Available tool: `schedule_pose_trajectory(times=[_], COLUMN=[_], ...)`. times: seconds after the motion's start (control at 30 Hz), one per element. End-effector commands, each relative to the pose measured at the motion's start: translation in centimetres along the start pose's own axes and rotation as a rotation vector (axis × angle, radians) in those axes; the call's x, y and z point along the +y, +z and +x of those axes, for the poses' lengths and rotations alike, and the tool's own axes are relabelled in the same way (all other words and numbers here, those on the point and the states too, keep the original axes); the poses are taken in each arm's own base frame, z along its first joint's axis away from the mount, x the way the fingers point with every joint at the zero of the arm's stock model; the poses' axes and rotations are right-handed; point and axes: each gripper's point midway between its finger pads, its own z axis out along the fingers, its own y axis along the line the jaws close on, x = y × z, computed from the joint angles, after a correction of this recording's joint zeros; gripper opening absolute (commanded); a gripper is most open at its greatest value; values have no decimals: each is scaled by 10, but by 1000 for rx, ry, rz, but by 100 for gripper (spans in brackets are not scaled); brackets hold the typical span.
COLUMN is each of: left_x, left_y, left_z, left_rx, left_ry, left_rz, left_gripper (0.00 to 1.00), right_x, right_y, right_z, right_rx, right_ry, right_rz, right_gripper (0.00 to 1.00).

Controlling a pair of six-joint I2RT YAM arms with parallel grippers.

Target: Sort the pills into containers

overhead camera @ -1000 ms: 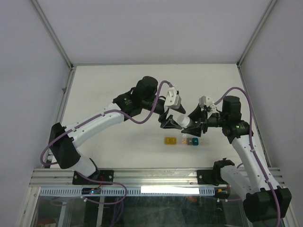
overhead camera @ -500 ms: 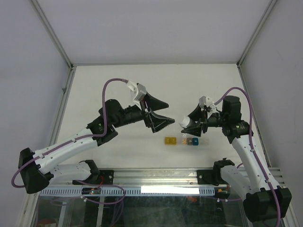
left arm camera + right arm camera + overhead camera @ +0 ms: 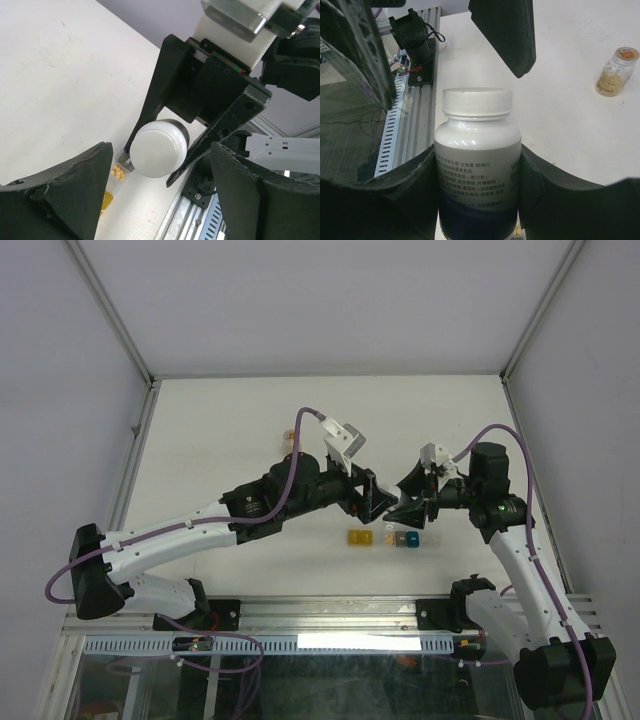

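Observation:
My right gripper (image 3: 402, 503) (image 3: 477, 162) is shut on a white pill bottle (image 3: 477, 165) with its white cap (image 3: 160, 149) on, held above the table. My left gripper (image 3: 372, 498) (image 3: 160, 148) faces that cap end-on. It is open, its fingers (image 3: 505, 30) wide on either side and not touching the cap. Below lie the containers: a yellow one (image 3: 357, 538) (image 3: 106, 202), a clear one (image 3: 390, 537) holding small orange pills (image 3: 119, 172), and a blue-teal one (image 3: 407, 539).
A small amber bottle (image 3: 288, 437) (image 3: 615, 72) stands on the white table (image 3: 220, 420) behind the left arm. The metal rail (image 3: 330, 612) runs along the near edge, just below the containers. Walls close in the table on three sides.
My left gripper pulled away to the left from the bottle, opened wide, then swung back to face the cap. The right arm and the bottle have not moved.

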Motion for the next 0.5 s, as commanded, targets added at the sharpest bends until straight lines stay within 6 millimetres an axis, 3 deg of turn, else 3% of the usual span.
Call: schedule_pose_trajectory(times=[0.0,0.27,0.33,0.4,0.47], left_x=[-5,-15,-15,-18,-22], left_y=[2,7,8,8,5], left_z=[-21,-12,-10,-8,-7], left_rx=[-36,7,14,20,28], left_ry=[-3,-5,1,21,79], left_rz=[-11,46,54,74,123], left_gripper=[77,64,50,28,15], right_x=[0,-1,0,0,0], right_y=[0,0,0,0,0], right_z=[-15,-14,-15,-15,-15], right_rx=[-22,-21,-22,-22,-22], right_ry=[-71,-70,-73,-73,-72], right_rz=[-15,-14,-15,-15,-16], right_gripper=[0,0,0,0,0])
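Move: The white bottle's cap is just beyond my open left fingers: level with them fore and aft, about 2 cm to their right and 2 cm lower. My right hand already grips the bottle's body, with the cap some 4 cm to its left and 2 cm above it. Well below, roughly 26 cm under my left hand and 4 cm back, sit the yellow container, 2 cm to its left, and the clear pill container, 4 cm to its right. I ease my left hand about 1.5 cm down onto the white bottle's cap, drifting barely half a centimetre right, then hold it nearly still, its wrist hardly turning, while its fingers close from wide open to about a third and pinch the cap from both sides. My right hand stays put and keeps its grip on the bottle's body. ##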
